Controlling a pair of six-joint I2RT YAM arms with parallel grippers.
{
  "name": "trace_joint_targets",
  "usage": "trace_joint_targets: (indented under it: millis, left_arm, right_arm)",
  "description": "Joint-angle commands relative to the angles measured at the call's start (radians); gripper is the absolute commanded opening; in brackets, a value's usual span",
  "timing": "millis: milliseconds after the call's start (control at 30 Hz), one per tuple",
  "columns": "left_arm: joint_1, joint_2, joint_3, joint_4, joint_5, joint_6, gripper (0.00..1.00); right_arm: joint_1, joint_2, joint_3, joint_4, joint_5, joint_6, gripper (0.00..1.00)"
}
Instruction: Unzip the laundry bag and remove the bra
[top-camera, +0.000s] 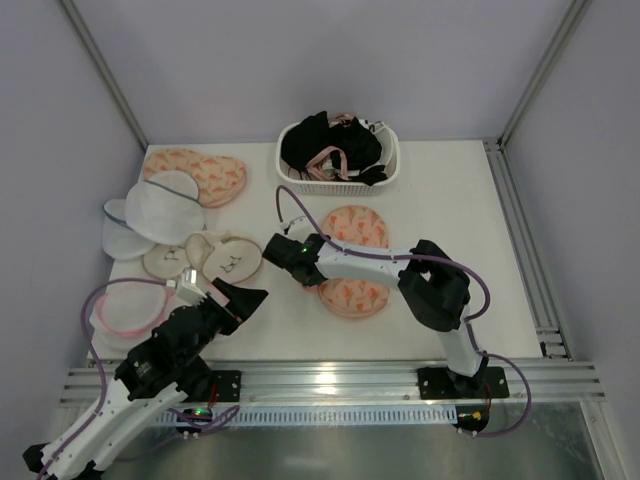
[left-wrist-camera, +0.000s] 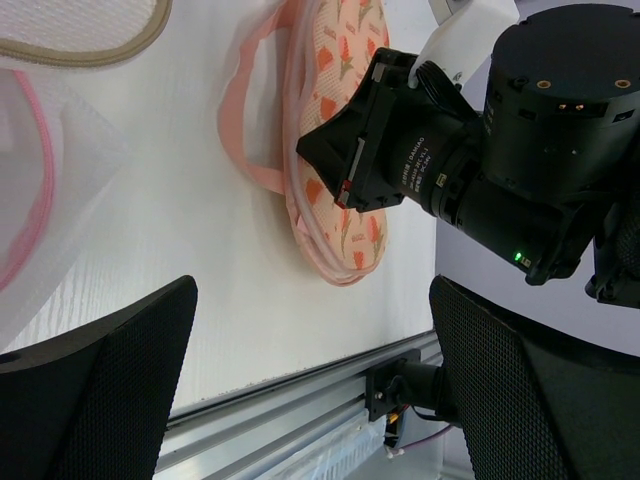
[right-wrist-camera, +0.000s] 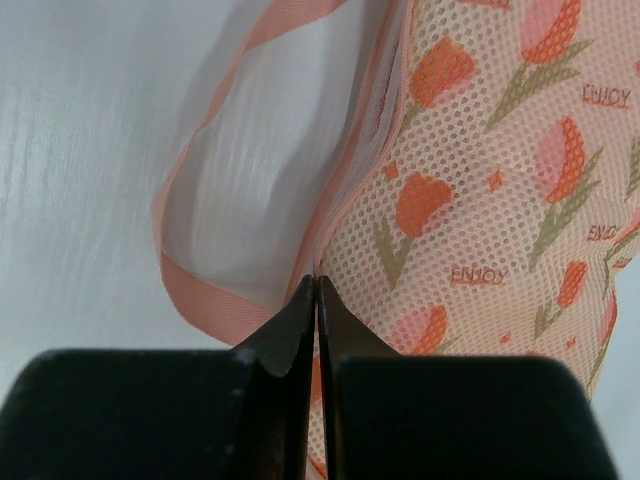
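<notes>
The laundry bag (top-camera: 355, 228) lies mid-table, peach with an orange tulip print, its two round halves one behind the other. My right gripper (top-camera: 285, 255) is at its left edge. In the right wrist view the gripper (right-wrist-camera: 317, 285) is shut, its tips pressed together right at the bag's (right-wrist-camera: 480, 200) pink zip rim, beside a pink strap loop (right-wrist-camera: 200, 290). Nothing shows between the tips. My left gripper (top-camera: 245, 295) hangs open over bare table left of the bag, empty (left-wrist-camera: 310, 400). The bra is hidden.
A second peach bag (top-camera: 195, 172) lies at the back left. White mesh bags (top-camera: 150, 215), cream round bags (top-camera: 215, 257) and a pink-rimmed mesh bag (top-camera: 130, 305) crowd the left side. A white basket (top-camera: 390, 172) with black garments stands at the back.
</notes>
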Motion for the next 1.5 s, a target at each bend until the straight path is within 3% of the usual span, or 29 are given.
trace_joint_targets:
  millis: [0, 533, 667, 867, 1100, 1167, 1200, 1233, 1267, 1400, 1467]
  left_arm:
    - [0.004, -0.020, -0.005, -0.013, -0.032, -0.013, 1.00]
    - [0.003, 0.012, -0.005, 0.016, -0.026, -0.020, 0.99]
    - [0.003, 0.053, -0.005, 0.065, -0.007, -0.016, 0.99]
    - [0.004, 0.153, 0.003, 0.165, 0.032, 0.011, 1.00]
    - [0.003, 0.297, 0.041, 0.249, 0.075, 0.056, 1.00]
    - [0.003, 0.338, 0.053, 0.277, 0.091, 0.060, 1.00]
    - [0.003, 0.352, 0.058, 0.286, 0.094, 0.062, 0.99]
    - [0.003, 0.361, 0.061, 0.295, 0.097, 0.063, 0.99]
    - [0.003, 0.380, 0.069, 0.298, 0.101, 0.068, 0.99]
    - [0.003, 0.395, 0.081, 0.297, 0.100, 0.079, 0.99]
    - [0.003, 0.388, 0.082, 0.289, 0.095, 0.080, 0.99]
  right_arm:
    - [0.006, -0.029, 0.006, -0.020, 0.042, 0.016, 0.04]
    - [0.006, -0.362, -0.145, -0.100, 0.275, 0.137, 0.04]
    - [-0.011, -0.428, -0.165, -0.196, 0.373, 0.206, 0.04]
    - [-0.161, -0.558, -0.323, -0.371, 0.443, 0.369, 0.04]
    - [-0.479, -0.790, -0.532, -0.277, 0.443, 0.293, 0.04]
    - [-0.575, -0.847, -0.562, -0.220, 0.432, 0.242, 0.15]
    - [-0.598, -0.861, -0.564, -0.212, 0.423, 0.211, 0.26]
    - [-0.612, -0.870, -0.564, -0.201, 0.420, 0.200, 0.44]
    - [-0.618, -0.891, -0.555, -0.195, 0.423, 0.191, 0.50]
    - [-0.608, -1.009, -0.579, -0.033, 0.303, 0.036, 0.59]
    - [-0.605, -1.072, -0.633, 0.129, 0.129, -0.083, 0.61]
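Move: The bag's loose flap edge, by the strap on its left, is already pinched in the right fingers. The clear table where the flap is to be laid is centred about 26 cm right of this hand, 4 cm ahead and 3 cm below. The laundry bag's middle lies 9 cm right and 4 cm ahead; the white basket stands about 29 cm ahead, 5 cm right. From the left hand the clear table is some 37 cm right, 14 cm ahead and 13 cm below. The bag's flap is peeled open by the right hand, which keeps its pinch on the edge, lifts it about 12 cm, then sweeps it roughly 35 cm to the right over the bag, turning some 50 degrees clockwise. The fingers open and let go at the far right, with the hand rising slightly. Late on, the empty, open left hand eases about 4 cm right and slightly forward towards the bag. ##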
